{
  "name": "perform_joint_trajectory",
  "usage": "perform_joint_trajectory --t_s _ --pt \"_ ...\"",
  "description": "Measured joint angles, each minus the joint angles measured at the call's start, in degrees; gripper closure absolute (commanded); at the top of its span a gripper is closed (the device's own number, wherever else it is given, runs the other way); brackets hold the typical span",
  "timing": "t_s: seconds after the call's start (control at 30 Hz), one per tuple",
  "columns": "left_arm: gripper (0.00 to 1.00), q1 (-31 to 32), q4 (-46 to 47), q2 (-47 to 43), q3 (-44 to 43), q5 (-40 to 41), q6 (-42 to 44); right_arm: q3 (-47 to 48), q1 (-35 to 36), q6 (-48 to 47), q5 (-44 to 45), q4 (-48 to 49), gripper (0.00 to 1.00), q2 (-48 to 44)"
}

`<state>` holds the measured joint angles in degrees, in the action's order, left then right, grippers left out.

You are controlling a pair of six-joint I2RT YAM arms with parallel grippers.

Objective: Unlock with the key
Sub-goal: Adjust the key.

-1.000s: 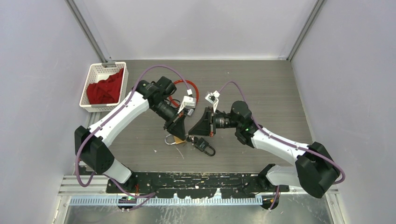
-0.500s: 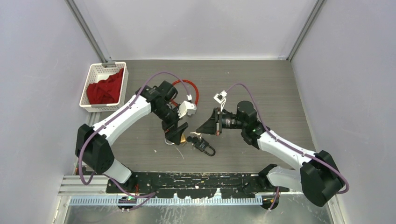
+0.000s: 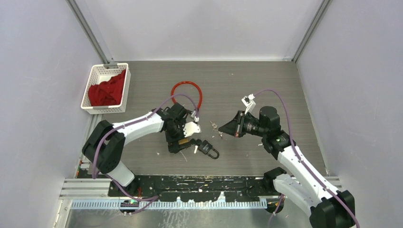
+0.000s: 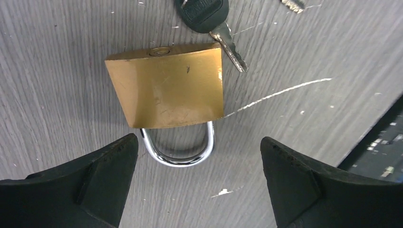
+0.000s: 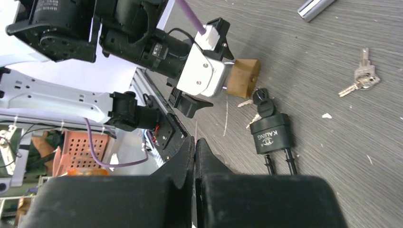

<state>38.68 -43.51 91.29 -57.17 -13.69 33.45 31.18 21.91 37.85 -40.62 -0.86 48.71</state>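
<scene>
A brass padlock (image 4: 166, 88) lies flat on the table, its silver shackle (image 4: 178, 153) pointing toward my left gripper (image 4: 199, 140). That gripper is open, one finger on each side of the shackle, touching nothing. A black-headed key (image 4: 204, 12) lies by the lock's keyhole edge, its blade outside the keyhole. From above, the left gripper (image 3: 176, 145) sits over the brass padlock (image 3: 182, 141). My right gripper (image 3: 223, 128) hangs off to the right, shut, with a small key held in its fingertips (image 5: 187, 152). Its view shows the brass padlock (image 5: 243, 76) and the key (image 5: 260, 97).
A black padlock (image 3: 207, 148) lies just right of the brass one. Small silver keys (image 3: 214, 126) lie between the arms. A red cable loop (image 3: 186, 92) is further back, and a white basket (image 3: 92, 76) with red cloth stands at the far left.
My left gripper has opened and come down over the brass padlock, which already lay on the table. The right arm has drawn back to the right, still shut.
</scene>
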Motion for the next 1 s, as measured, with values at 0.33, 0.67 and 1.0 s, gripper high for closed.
perform_joint_trajectory --t_s 0.33,0.67,1.0 --pt "0.13 1.36 4.9 -10.29 9.64 4.44 7.26 0.0 -0.31 -2.51 3.78 -7.41 0.99 -1.29" --pt "0.45 3.3 5.14 -12.04 11.02 1.07 10.62 0.46 -0.31 -3.3 3.96 -8.33 0.99 0.39" --pt "0.57 3.48 6.54 -5.46 10.62 3.19 11.56 1.79 -0.31 -3.63 3.65 -8.48 0.99 0.96"
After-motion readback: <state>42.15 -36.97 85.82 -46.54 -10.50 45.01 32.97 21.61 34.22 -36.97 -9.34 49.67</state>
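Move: The left hand, open and pointing down, hovers just left of the gold padlock: the body's middle lies about 3 cm to its right, 1 cm ahead and 3 cm below, with the shackle towards the hand. The black-headed keys lie some 5 cm right of that body, the black padlock about 10 cm right of it and 2 cm nearer the base. From the right hand the gold padlock is about 15 cm to the left, level fore and aft, some 19 cm down. No contact with the gold padlock can be made out as the left fingers close about halfway around its shackle's near leg, the forward finger over the loop. The left hand dips, lifts, then sinks to some 2 cm below its start, drifting 2 cm back and slightly left while turning about 15 degrees clockwise. The right hand, still shut on a key, sinks nearly 3 cm, then rises slightly. ##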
